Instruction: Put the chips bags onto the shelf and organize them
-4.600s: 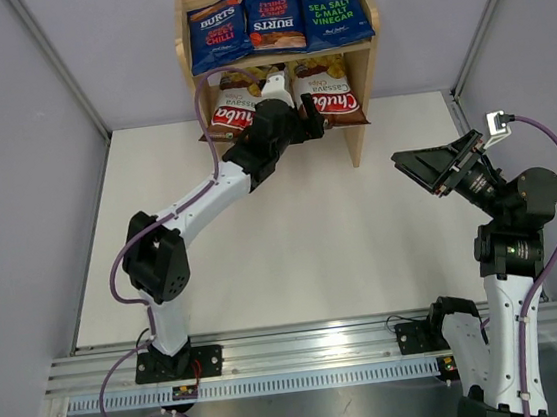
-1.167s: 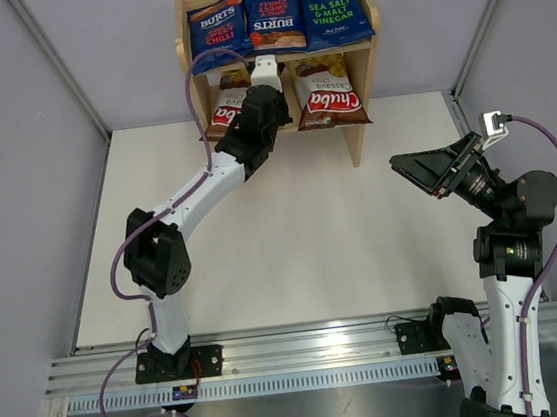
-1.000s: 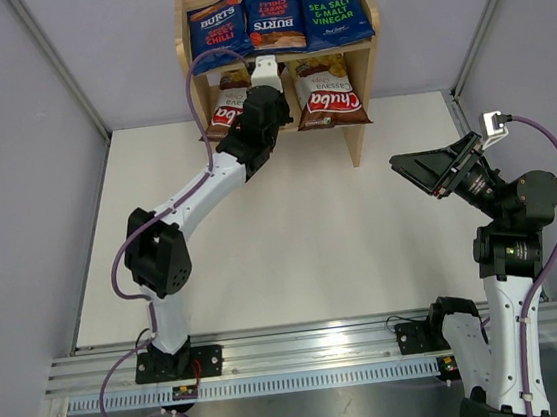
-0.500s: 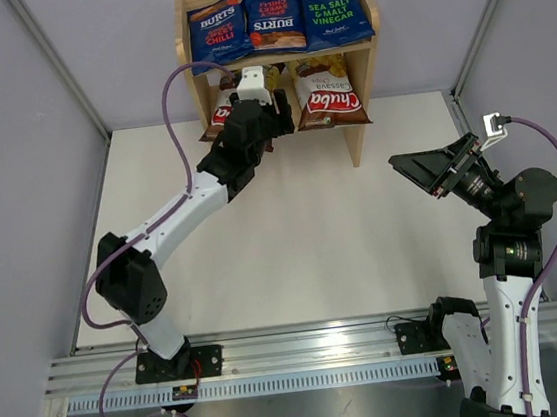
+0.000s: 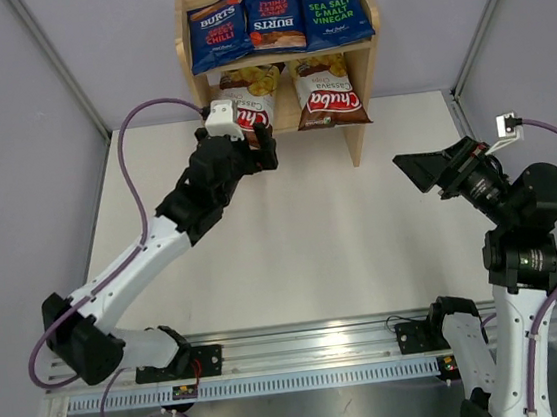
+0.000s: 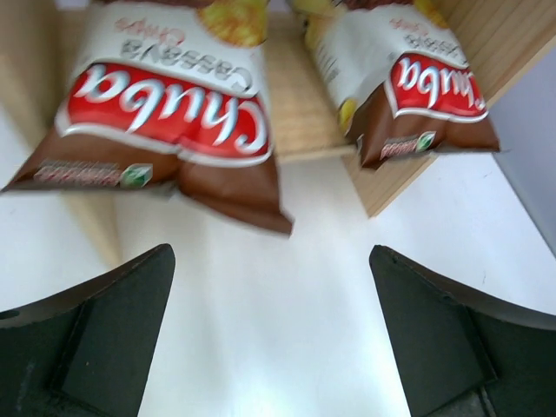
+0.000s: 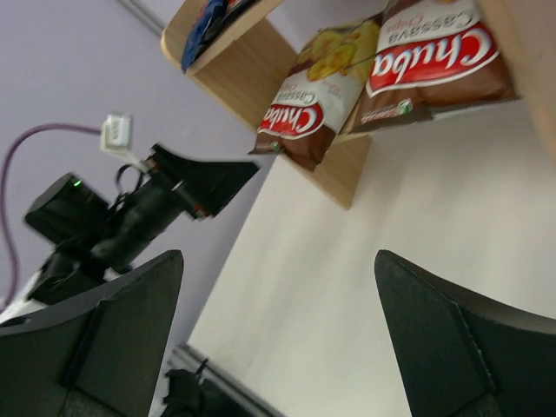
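Observation:
The wooden shelf [image 5: 361, 119] stands at the table's far edge. Three blue BURTS chips bags [image 5: 218, 32] [image 5: 274, 18] [image 5: 334, 11] lie side by side on its top tier. Two brown-white Chuba bags [image 6: 169, 113] [image 6: 408, 82] lie on the lower tier, their bottom ends hanging over the front edge. My left gripper [image 5: 263, 142] hovers just in front of the left Chuba bag [image 5: 250, 91], open and empty, clear of it. My right gripper [image 5: 423, 170] is raised at the right, open and empty, facing the shelf [image 7: 334, 169].
Grey walls close in the white table [image 5: 292, 237] on both sides. A metal rail [image 5: 305, 351] with the arm bases runs along the near edge. The left arm's purple cable [image 5: 134, 134] loops high over the table's left part.
My left gripper has opened slightly more and moved left and up, to just in front of the left Chuba bag. The right arm has barely shifted.

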Robot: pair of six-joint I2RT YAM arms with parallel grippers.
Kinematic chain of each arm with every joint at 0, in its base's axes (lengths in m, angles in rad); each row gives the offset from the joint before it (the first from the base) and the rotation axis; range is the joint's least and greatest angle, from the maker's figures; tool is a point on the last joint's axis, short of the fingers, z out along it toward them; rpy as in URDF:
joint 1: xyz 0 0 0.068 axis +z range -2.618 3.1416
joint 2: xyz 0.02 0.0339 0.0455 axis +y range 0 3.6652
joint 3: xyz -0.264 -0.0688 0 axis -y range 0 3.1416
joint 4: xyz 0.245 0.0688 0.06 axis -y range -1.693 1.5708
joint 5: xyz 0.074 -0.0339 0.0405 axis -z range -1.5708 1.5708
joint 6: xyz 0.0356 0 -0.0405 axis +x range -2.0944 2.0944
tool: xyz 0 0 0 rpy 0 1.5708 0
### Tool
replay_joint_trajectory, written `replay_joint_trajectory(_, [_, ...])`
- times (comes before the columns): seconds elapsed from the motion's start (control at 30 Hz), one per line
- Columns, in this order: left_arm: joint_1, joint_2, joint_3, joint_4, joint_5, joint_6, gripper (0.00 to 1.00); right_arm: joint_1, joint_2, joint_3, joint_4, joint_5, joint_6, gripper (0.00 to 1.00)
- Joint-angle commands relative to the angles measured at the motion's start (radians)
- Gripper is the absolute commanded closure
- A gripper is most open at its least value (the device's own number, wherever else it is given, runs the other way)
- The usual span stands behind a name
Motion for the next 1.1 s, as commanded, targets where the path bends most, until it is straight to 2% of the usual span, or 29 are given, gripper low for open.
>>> replay_joint_trajectory(0.0, [0.003,-0.162,-0.052,-0.120,-0.073,-0.054,0.01,0.014,-0.004,0.112,-0.200,0.190,-0.275,0.00])
replay_joint_trajectory(0.03, [0.005,-0.206,-0.052,-0.203,-0.111,-0.059,0.01,0.017,-0.002,0.118,-0.225,0.239,-0.313,0.00])
replay_joint_trajectory(0.2, [0.021,-0.321,-0.059,-0.416,-0.249,-0.072,0.01,0.024,-0.001,0.112,-0.243,0.321,-0.396,0.00])
replay_joint_trajectory(0.23, [0.038,-0.337,-0.062,-0.471,-0.243,-0.077,0.01,0.024,-0.002,0.109,-0.245,0.338,-0.407,0.01])
replay_joint_trajectory(0.33, [0.193,-0.388,-0.070,-0.570,-0.103,-0.095,0.01,0.024,-0.007,0.108,-0.260,0.408,-0.459,0.01])
replay_joint_trajectory(0.37, [0.278,-0.401,-0.073,-0.593,-0.070,-0.098,0.01,0.025,-0.004,0.108,-0.263,0.424,-0.474,0.01])
replay_joint_trajectory(0.43, [0.348,-0.426,-0.082,-0.662,-0.038,-0.102,0.01,0.042,0.005,0.112,-0.270,0.473,-0.517,0.01])
replay_joint_trajectory(0.5, [0.391,-0.489,-0.111,-0.674,-0.071,-0.085,0.01,0.074,0.031,0.117,-0.271,0.526,-0.557,0.01])
replay_joint_trajectory(0.6, [0.403,-0.587,-0.197,-0.650,-0.102,-0.030,0.01,0.154,0.110,0.152,-0.323,0.689,-0.618,0.00])
replay_joint_trajectory(0.7, [0.405,-0.683,-0.283,-0.613,-0.058,0.042,0.01,0.241,0.133,0.168,-0.346,0.829,-0.634,0.01])
replay_joint_trajectory(0.77, [0.406,-0.720,-0.325,-0.615,-0.032,0.067,0.01,0.264,0.107,0.155,-0.339,0.832,-0.617,0.01])
replay_joint_trajectory(0.83, [0.405,-0.769,-0.348,-0.608,0.019,0.090,0.01,0.278,0.076,0.102,-0.313,0.765,-0.602,0.01])
replay_joint_trajectory(0.97, [0.409,-0.872,-0.446,-0.558,-0.016,0.078,0.01,0.289,0.010,0.017,-0.265,0.634,-0.531,0.01])
replay_joint_trajectory(1.07, [0.454,-0.953,-0.496,-0.513,0.039,0.110,0.01,0.290,-0.019,-0.004,-0.294,0.636,-0.490,0.01])
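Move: The left hand, empty and open, has the Chuba bag it has just left straight ahead, about 13 cm out and roughly level with it. The other Chuba bag stands some 17 cm to the right of that one on the same board, and the red Burts bag lies about 20 cm above it on the top board. From the right hand, the just-left Chuba bag is about 28 cm ahead, 30 cm to the left and somewhat lower. Leftward and back, the empty left hand swings away from the just-placed Chuba bag towards its waiting place, about 24 cm left and 16 cm back, sinking late, turning some 25 degrees counter-clockwise with its fingers wide open. Meanwhile the right hand, open too, sinks about 8 cm and shifts right, first a little forward and then partly back, its left side rolling down and the hand turning clockwise. ##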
